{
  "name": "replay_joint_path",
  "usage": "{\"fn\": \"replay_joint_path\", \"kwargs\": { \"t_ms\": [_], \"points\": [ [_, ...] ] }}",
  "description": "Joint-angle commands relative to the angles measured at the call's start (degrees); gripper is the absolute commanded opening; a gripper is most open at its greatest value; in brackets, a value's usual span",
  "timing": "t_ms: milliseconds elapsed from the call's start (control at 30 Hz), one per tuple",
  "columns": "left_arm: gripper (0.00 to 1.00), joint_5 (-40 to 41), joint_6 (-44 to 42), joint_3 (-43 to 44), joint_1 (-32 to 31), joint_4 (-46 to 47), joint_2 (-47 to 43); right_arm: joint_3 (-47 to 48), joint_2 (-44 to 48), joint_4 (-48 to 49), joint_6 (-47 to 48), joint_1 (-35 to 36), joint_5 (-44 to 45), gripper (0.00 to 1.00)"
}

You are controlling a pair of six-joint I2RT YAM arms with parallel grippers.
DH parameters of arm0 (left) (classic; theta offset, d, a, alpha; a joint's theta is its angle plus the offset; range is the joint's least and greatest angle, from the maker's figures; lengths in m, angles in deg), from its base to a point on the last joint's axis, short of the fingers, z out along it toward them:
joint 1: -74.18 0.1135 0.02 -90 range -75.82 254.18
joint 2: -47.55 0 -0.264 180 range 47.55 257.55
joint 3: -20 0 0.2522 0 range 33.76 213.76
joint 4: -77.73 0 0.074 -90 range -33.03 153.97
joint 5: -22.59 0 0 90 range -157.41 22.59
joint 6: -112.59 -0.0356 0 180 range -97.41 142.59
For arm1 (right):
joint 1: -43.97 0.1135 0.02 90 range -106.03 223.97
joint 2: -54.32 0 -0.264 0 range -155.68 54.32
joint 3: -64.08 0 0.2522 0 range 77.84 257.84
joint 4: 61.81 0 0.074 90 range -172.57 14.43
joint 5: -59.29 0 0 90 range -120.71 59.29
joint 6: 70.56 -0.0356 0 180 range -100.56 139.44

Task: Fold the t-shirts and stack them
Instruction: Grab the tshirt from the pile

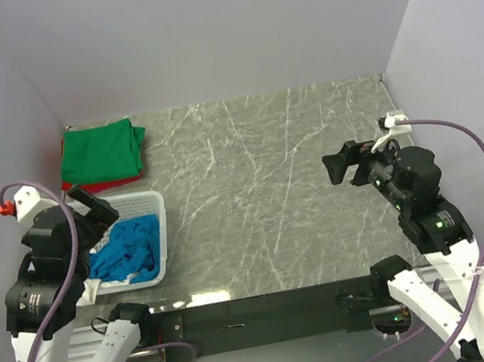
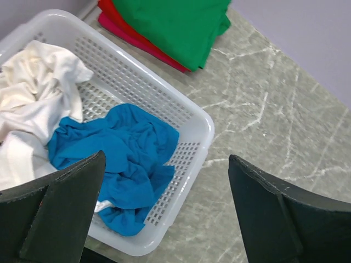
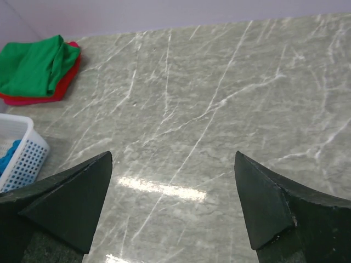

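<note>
A folded green t-shirt (image 1: 105,151) lies on a folded red one (image 1: 85,185) at the table's back left; both show in the left wrist view (image 2: 175,24) and the right wrist view (image 3: 35,68). A crumpled bright blue t-shirt (image 1: 130,248) lies in the white lattice basket (image 1: 157,216), with a crumpled white t-shirt (image 2: 33,98) beside it. My left gripper (image 1: 94,204) is open and empty above the basket's right rim (image 2: 200,129). My right gripper (image 1: 340,165) is open and empty above the bare table at the right.
The grey marble table (image 1: 271,185) is boxed in by pale walls at the back and both sides. The basket stands at the front left, near the left arm's base. A black rail (image 1: 263,307) runs along the near edge.
</note>
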Motion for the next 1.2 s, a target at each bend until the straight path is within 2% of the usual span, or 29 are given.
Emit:
{"fn": "replay_joint_path", "kwargs": {
  "t_ms": [0, 167, 333, 500, 600, 667, 700, 767, 800, 933, 1167],
  "points": [
    [0.99, 5.5, 0.5, 2.8, 0.2, -2.0, 1.0, 3.7, 1.0, -0.3, 3.0, 0.2, 2.9, 0.98],
    [0.99, 3.4, -0.3, -0.1, 0.2, -2.0, 3.6, 3.1, 0.8, 0.1, 1.4, 0.1, 6.5, 0.99],
    [0.99, 6.3, 2.0, -0.5, 0.3, -3.6, 9.1, 2.8, -0.5, 1.8, 0.1, 0.1, 5.4, 0.99],
    [0.99, 13.3, 4.3, 1.8, 2.1, -7.1, 14.7, 3.0, -1.6, 2.7, -0.1, 0.1, 7.4, 0.99],
    [0.99, 13.3, 0.3, 2.2, 7.2, -6.2, 15.0, 0.6, -2.4, 5.8, -0.6, 0.1, 6.2, 0.99],
    [0.99, 12.2, -2.0, 1.0, 12.1, -3.4, 14.8, -0.2, -3.5, 7.6, -1.1, 0.1, 3.8, 0.99],
    [0.99, 11.3, -4.5, -0.2, 16.8, -2.1, 14.8, -0.2, -5.1, 7.8, -1.2, 0.1, 3.1, 0.98],
    [0.99, 6.8, -7.1, -1.5, 21.6, 2.0, 15.5, 0.4, -6.8, 8.3, -1.2, 0.2, 1.4, 0.98],
    [0.99, 7.3, -7.5, -2.4, 23.5, 2.4, 16.9, 0.5, -8.2, 8.4, -1.1, 0.1, 0.7, 0.98],
    [0.99, 8.4, -7.2, -3.9, 27.4, 4.9, 21.1, 0.2, -9.8, 10.1, -1.0, 0.1, -1.0, 0.98],
    [0.99, 2.8, -7.4, -10.2, 36.7, 12.1, 23.5, 1.3, -10.3, 9.0, 0.2, 0.4, -1.5, 0.98]
  ]
}}
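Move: The white t-shirt, heaped at the left end of the basket, lies about 20 cm left of the left gripper, some 5 cm ahead and 27 cm below. The blue t-shirt beside it is about 4 cm ahead and 4 cm left of the gripper, and the folded green t-shirt some 30 cm ahead and 5 cm left, both at much the same depth. From the right gripper the white t-shirt lies about 70 cm left, roughly level with it and 26 cm below. Swing the left gripper about 15 cm left and 12 cm down, from above the blue t-shirt towards the white one; dip first, then sweep left and sink again. Tip the open fingers some 30 degrees further down while turning them counter-clockwise about as much, stopping short of the cloth. Meanwhile ease the empty right gripper about 4 cm forward and slightly down over bare table. ##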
